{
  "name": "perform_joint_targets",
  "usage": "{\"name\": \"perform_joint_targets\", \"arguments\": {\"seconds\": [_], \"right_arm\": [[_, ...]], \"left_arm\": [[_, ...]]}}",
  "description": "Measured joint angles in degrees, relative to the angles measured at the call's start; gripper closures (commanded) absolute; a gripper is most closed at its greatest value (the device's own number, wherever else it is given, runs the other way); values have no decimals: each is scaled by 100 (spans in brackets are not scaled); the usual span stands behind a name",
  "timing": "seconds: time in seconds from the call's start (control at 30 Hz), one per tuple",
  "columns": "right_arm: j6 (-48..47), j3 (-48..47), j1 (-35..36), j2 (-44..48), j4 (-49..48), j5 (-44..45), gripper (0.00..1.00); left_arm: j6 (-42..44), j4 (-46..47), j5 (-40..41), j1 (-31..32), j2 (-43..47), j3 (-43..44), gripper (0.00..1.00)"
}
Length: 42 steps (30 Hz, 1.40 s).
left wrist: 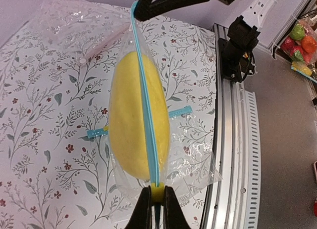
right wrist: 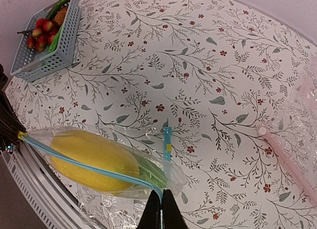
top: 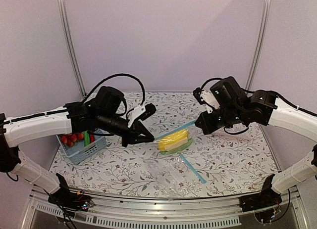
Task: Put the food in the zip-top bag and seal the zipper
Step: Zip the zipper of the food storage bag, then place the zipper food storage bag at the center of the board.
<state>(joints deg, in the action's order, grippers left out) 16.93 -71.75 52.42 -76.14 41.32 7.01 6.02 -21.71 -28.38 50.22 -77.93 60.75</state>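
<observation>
The zip-top bag (left wrist: 193, 157) hangs stretched between my two grippers above the table's middle. Inside it lie the yellow food piece (left wrist: 130, 125) and, beside it, the light-green food piece (right wrist: 151, 170). The light-blue zipper (left wrist: 147, 115) runs taut along the top of the bag. My left gripper (left wrist: 157, 197) is shut on the zipper's end at a small yellow tab. My right gripper (right wrist: 161, 198) is shut on the zipper's other end. In the top view the left gripper (top: 151, 138) and right gripper (top: 197, 124) hold the bag with the yellow food (top: 173, 139) off the table.
A larger clear bag with a long blue strip (top: 193, 169) lies on the table under the held bag. A blue-grey basket (top: 79, 149) with red berries and a long green vegetable stands at the left. A clear bag with a pink strip (right wrist: 292, 162) lies off to one side.
</observation>
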Motion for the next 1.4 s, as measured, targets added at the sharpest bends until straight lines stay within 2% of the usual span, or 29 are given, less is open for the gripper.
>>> {"name": "perform_joint_targets", "arguments": {"seconds": [0.7, 0.73, 0.8, 0.83, 0.93, 1.0, 1.2, 1.4], "right_arm": [[-48, 0, 0, 44, 114, -26, 99], [-48, 0, 0, 52, 111, -33, 91], [-70, 0, -11, 74, 114, -116, 61], [-74, 0, -31, 90, 111, -179, 49], [-103, 2, -105, 136, 50, -625, 23], [-142, 9, -120, 173, -72, -973, 12], [-105, 96, -114, 463, -319, -1145, 5], [11, 216, -114, 638, -420, -763, 3]], "left_arm": [[105, -13, 271, -26, 46, -50, 100], [103, -13, 264, -28, 46, -50, 100], [74, -13, 192, -35, 46, -50, 100], [13, -28, 140, -39, 46, -55, 100], [-199, -37, 39, -42, 44, -61, 100], [-470, -9, -2, -42, 28, -61, 100], [-1200, 260, 83, -46, -122, -116, 100], [-1963, 831, 437, -341, -247, -531, 100]]}}
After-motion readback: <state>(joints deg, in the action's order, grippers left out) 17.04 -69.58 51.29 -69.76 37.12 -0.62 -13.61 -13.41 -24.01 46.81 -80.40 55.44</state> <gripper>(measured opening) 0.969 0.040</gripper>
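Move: My right fingers are still shut on the blue zipper's right end. That end lies about 19 cm to the right of my left hand and 6 cm ahead, with my left fingers pinching the yellow slider end. From my left hand the squash in the bag hangs some 9 cm to the right, 2 cm ahead and 5 cm below. The spare bag's blue strip lies about 17 cm to the right, 7 cm back and 15 cm down on the table. I first hold the zipper stretched between both hands, then open my right fingers wide, let go of its right end and draw that hand up about 4 cm and back some 2 cm. My left hand keeps its pinch at the yellow slider end and, after the release, carries the bag forward and down about 5 cm, turning counter-clockwise nearly 20 degrees and tipping. ##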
